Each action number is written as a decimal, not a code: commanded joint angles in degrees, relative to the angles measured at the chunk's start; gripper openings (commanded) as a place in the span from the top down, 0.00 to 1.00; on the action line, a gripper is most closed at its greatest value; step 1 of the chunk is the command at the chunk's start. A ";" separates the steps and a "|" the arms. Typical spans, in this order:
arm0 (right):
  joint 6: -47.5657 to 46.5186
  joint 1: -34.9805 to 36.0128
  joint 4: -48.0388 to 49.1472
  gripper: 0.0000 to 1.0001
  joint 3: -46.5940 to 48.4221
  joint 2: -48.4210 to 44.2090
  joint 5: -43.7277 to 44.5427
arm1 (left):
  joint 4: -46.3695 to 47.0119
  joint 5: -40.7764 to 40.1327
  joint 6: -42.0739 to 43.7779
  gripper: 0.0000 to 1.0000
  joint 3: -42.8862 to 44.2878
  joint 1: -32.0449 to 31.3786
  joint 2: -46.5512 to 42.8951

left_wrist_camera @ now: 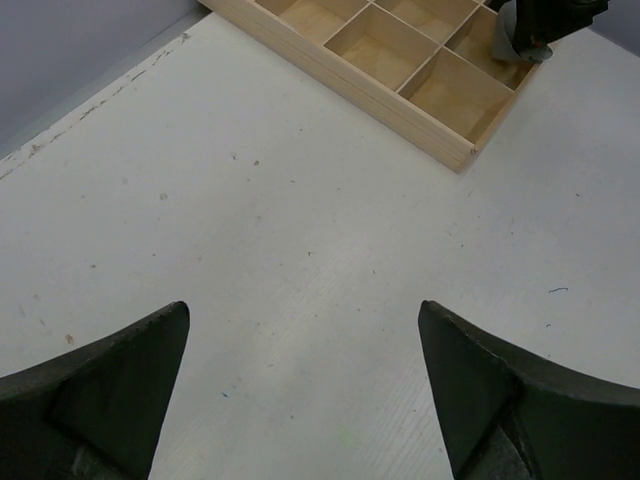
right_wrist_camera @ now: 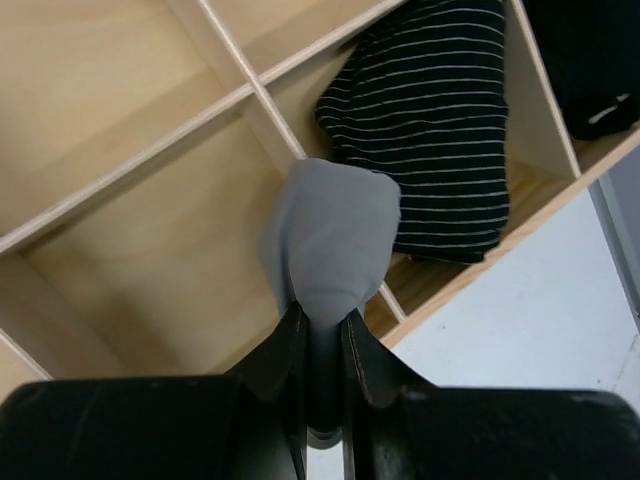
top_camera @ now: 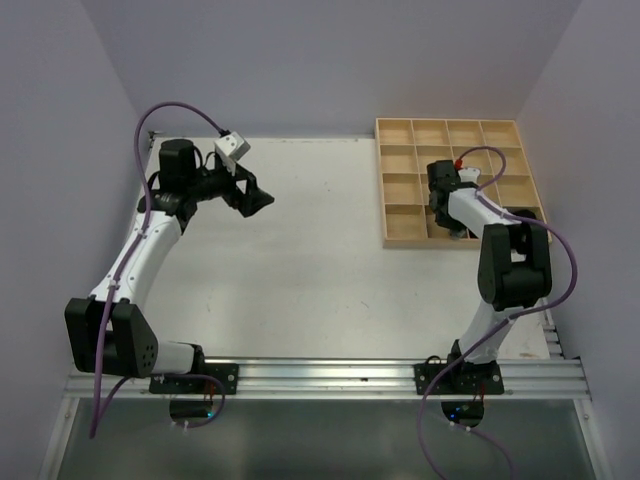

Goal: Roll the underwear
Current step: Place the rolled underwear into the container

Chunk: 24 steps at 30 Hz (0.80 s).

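My right gripper is shut on a plain grey underwear and holds it bunched above a divider of the wooden grid tray. A black underwear with thin white stripes lies in the compartment just beyond. Another black cloth fills the compartment to its right. In the top view the right gripper is over the tray's near compartments. My left gripper is open and empty above bare table at the back left; its fingers frame only white tabletop.
The tray sits at the table's back right corner, near the right wall. Purple cables loop off both arms. The tray's other compartments in view hold nothing. The table's right edge runs close beside the tray.
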 commanded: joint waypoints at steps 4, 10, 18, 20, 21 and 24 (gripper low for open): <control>2.13 0.72 6.03 1.00 0.96 4.51 -4.36 | 1.40 -1.02 0.60 0.00 -1.06 0.11 -1.16; 1.86 0.81 11.75 1.00 -0.63 5.03 -10.51 | 0.96 -0.85 0.95 0.00 -1.33 0.11 -0.63; 4.06 0.72 11.84 0.85 -0.28 5.92 -14.74 | -1.41 -1.46 2.44 0.00 -0.27 0.11 0.07; 4.15 0.64 11.57 0.73 -0.45 5.48 -14.65 | -2.38 -1.90 2.79 0.00 -0.01 0.11 0.07; 4.06 0.72 11.40 0.59 -0.54 5.13 -14.48 | -2.99 -1.90 3.41 0.00 0.17 0.11 0.42; 3.45 0.72 10.35 0.43 -0.45 2.93 -13.42 | -4.49 -2.25 3.94 0.00 0.61 0.11 0.43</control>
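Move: The grey rolled underwear is pinched in my right hand, poised at the front row of the container. The empty compartment it is meant for has its middle about 4 cm ahead, 3 cm to the left and 5 cm below. At that same depth and distance ahead, the striped roll lies some 7 cm to the right, the plain black roll about 16 cm to the right. From my left hand that compartment is roughly 43 cm to the right, 5 cm ahead and 22 cm down. I lower the grey roll about 4 cm with my right hand while carrying it some 3 cm forward and 4 cm left, away from the striped roll's side and down into the empty compartment, rolling the hand about 10 degrees so its left side rises. Once down there I open the fingers roughly halfway and let go. My empty left hand just sinks about 2 cm. ##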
